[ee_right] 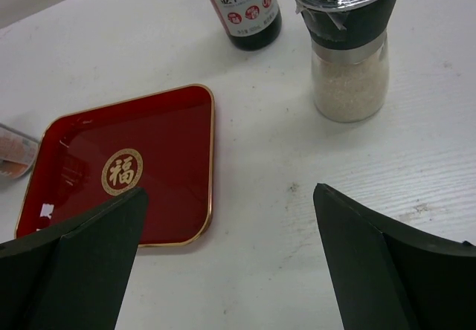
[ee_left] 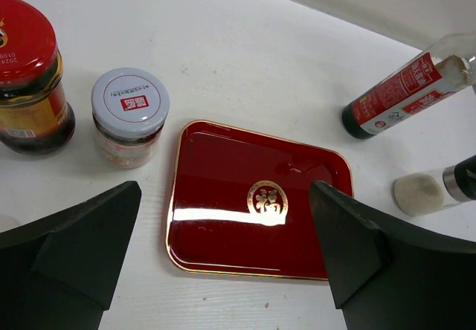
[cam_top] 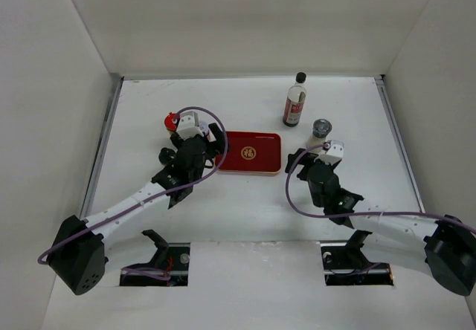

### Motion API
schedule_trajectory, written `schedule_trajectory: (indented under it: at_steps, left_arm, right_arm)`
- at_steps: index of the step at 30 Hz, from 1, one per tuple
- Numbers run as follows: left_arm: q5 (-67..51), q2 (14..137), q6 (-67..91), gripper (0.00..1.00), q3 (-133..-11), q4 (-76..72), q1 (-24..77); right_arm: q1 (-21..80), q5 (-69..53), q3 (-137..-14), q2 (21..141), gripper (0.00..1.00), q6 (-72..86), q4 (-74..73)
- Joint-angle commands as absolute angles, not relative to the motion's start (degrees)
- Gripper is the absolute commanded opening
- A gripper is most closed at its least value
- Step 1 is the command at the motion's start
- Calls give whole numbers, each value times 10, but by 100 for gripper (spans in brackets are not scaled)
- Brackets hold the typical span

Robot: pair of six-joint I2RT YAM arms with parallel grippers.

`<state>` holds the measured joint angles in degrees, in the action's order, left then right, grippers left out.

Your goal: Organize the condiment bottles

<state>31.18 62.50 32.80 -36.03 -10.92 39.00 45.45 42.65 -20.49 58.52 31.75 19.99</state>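
Observation:
A tall clear bottle [cam_top: 295, 101] with a black cap and red label stands at the back; it also shows in the left wrist view [ee_left: 405, 96] and the right wrist view [ee_right: 242, 7]. A grey-lidded grinder jar [cam_top: 321, 131] [ee_right: 349, 55] stands just ahead of my right gripper [cam_top: 306, 159] [ee_right: 230, 190], which is open and empty. A red-lidded jar [cam_top: 172, 122] [ee_left: 26, 85] and a white-lidded jar [ee_left: 129, 114] stand left of the tray. My left gripper [cam_top: 212, 140] [ee_left: 224, 189] is open and empty at the tray's left edge. A black-lidded jar stands in front of the red-lidded jar.
The flat red tray [cam_top: 264, 163] with a gold emblem lies between the two grippers, with nothing in it [ee_left: 223, 166] [ee_right: 171, 122]. White walls enclose the table on the left, back and right.

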Motion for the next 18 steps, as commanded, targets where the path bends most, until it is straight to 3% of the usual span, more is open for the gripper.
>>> schedule_trajectory:
  at_steps: [1,9,14,15,18]
  left_arm:
    - [309,627,323,100,-376,-131,385]
    - [297,626,315,100,-338,-193,390]
    - [285,615,301,100,-287,-276,383]
    - [282,610,293,100,-283,-281,379]
    - [275,586,283,100,-261,-303,368]
  right_arm:
    - [454,417,-205,581,100,321,238]
    - [458,398,-225,570,97,300,234]
    - [458,374,-296,570,25,269,201]
    - [456,368,-324,574,20,259,183]
    - [427,349,-407,589,17,229,131]
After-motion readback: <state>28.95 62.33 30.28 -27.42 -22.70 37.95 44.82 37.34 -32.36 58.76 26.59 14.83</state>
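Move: The tall soy bottle stands some 21 cm ahead of the right hand, 5 cm left, its middle about level with it. The grinder is about 10 cm ahead, 4 cm right and 7 cm below; the red tray's middle is 8 cm ahead, 20 cm left and 13 cm below. From the left hand, the small jar lies about 10 cm ahead, neither left nor right, 15 cm down; the red-lidged jar is 10 cm left of that jar and level with it. The grinder and tray drop away beneath the right hand as it lifts about 7 cm, slowly and then fast, drifting some 3 cm left over open table; its wide-open fingers close almost fully on nothing and it turns slightly counter-clockwise. The left hand, still wide open, sinks roughly 2.5 cm with its fingers tipping up a touch, touching nothing. ##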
